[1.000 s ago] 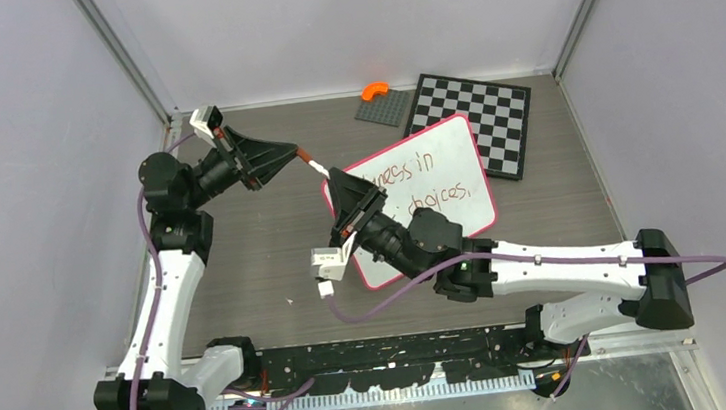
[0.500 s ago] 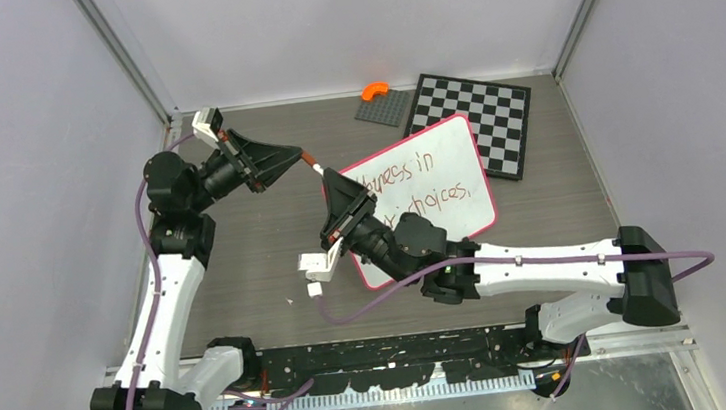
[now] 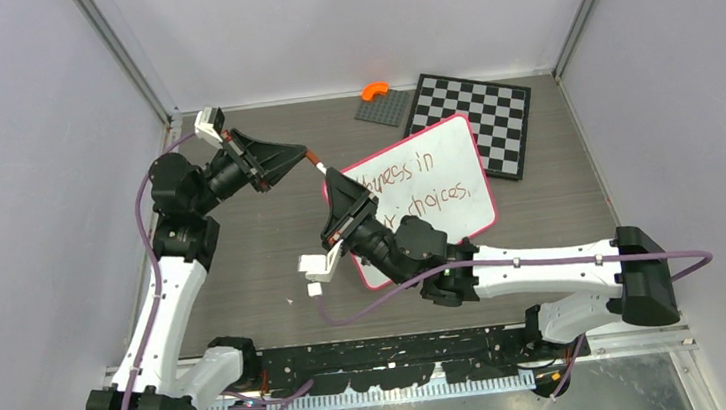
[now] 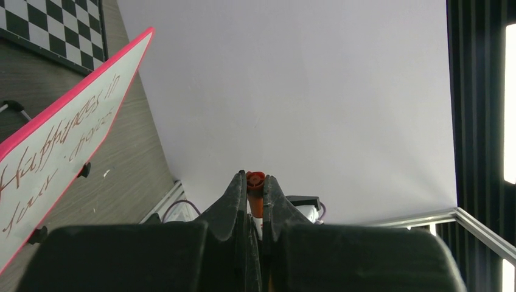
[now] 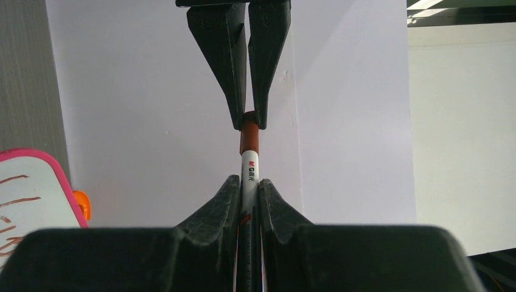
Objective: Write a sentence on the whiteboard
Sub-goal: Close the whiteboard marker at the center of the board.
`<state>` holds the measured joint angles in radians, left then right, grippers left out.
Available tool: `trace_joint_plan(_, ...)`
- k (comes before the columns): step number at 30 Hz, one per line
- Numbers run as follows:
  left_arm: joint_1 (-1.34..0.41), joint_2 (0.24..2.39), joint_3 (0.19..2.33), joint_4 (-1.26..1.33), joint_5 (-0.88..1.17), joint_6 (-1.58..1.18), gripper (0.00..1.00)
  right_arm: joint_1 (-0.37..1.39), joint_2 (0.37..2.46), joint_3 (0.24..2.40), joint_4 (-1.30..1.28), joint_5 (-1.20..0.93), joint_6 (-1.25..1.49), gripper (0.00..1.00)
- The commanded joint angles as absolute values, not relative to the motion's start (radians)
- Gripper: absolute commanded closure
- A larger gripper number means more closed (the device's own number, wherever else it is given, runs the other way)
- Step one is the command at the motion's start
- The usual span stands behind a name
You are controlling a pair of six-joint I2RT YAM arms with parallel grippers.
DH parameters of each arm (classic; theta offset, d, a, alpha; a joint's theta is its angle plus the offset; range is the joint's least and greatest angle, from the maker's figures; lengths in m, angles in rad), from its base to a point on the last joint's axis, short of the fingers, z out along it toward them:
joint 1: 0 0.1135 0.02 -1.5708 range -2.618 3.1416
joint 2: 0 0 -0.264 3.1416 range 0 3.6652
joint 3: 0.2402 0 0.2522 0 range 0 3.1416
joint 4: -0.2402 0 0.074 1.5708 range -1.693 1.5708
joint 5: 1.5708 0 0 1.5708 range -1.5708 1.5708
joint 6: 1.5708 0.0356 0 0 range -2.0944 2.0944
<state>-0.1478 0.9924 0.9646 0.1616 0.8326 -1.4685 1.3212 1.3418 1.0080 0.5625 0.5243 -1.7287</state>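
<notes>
The whiteboard (image 3: 456, 171) lies tilted at mid-table, pink-framed, and the right arm covers its left part. The sentence (image 3: 424, 181) shows in red-brown as "…ness in … choices"; the left wrist view shows the sentence (image 4: 67, 131) along the whiteboard (image 4: 36, 182). A white marker (image 5: 249, 167) is held above the table off the board's left corner. My right gripper (image 5: 248, 181) is shut on its barrel. My left gripper (image 4: 256, 179) is shut on the red-brown cap (image 4: 256, 182), which sits in line on the marker's end. The two grippers meet tip to tip, left gripper (image 3: 299, 155) and right gripper (image 3: 329, 176).
A black-and-white chessboard (image 3: 476, 114) lies behind the whiteboard, partly under its far corner. A grey studded plate (image 3: 385, 109) with an orange piece (image 3: 373, 90) sits at the back. Enclosure walls stand close on the left, right and back.
The right arm has shifted left and the left gripper has moved slightly right. Both stay shut on the marker and cap.
</notes>
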Motion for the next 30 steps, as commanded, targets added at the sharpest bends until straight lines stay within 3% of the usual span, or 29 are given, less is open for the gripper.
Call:
trace_joint_plan(1,-0.237,0.957,0.974,0.155,1.035,-1.43,1.0,1.317,1.368,1.02,0.629,0.449,-1.752,1.0)
trace_joint_plan(7,-0.223,0.978,1.003,0.123,1.035,-1.399,1.0,1.304,1.361,1.032,0.617,0.475,-1.686,1.0)
trace_joint_plan(13,-0.081,1.065,1.121,0.132,1.114,-1.411,0.46,1.299,1.311,1.053,0.589,0.537,-1.595,1.0)
trace_joint_plan(16,-0.022,1.081,1.141,0.2,1.111,-1.46,0.29,1.298,1.282,1.011,0.634,0.513,-1.611,1.0)
trace_joint_plan(20,0.027,1.12,1.199,0.251,1.131,-1.434,0.21,1.299,1.243,0.957,0.695,0.48,-1.597,1.0)
trace_joint_plan(25,0.031,1.143,1.304,0.057,1.15,-1.166,0.16,1.297,1.202,0.996,0.689,0.566,-1.376,1.0)
trace_joint_plan(30,0.029,1.179,1.312,0.334,1.294,-1.171,0.19,1.284,1.152,1.006,0.757,0.597,-1.15,1.0)
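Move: Between the left fingers is the marker's red-brown cap, already on the pen, its middle about 2 cm to the right of the left hand point, 1 cm back and at the same height. From the right hand, which grips the white barrel, that cap lies some 4 cm ahead, 3 cm left and 1 cm above. The whiteboard's centre is roughly 25 cm ahead of the right hand, 14 cm to its right and 36 cm below. Holding the cap for a moment longer, the left hand then opens wide, lets go of it and backs off upward and left, about 5 cm up and 3 cm left, its fingers tilting up. The right hand keeps its grip on the barrel, stays nearly still at first, then carries the marker about 4 cm right and a little up, away from the left fingers, rolling some 20 degrees. ##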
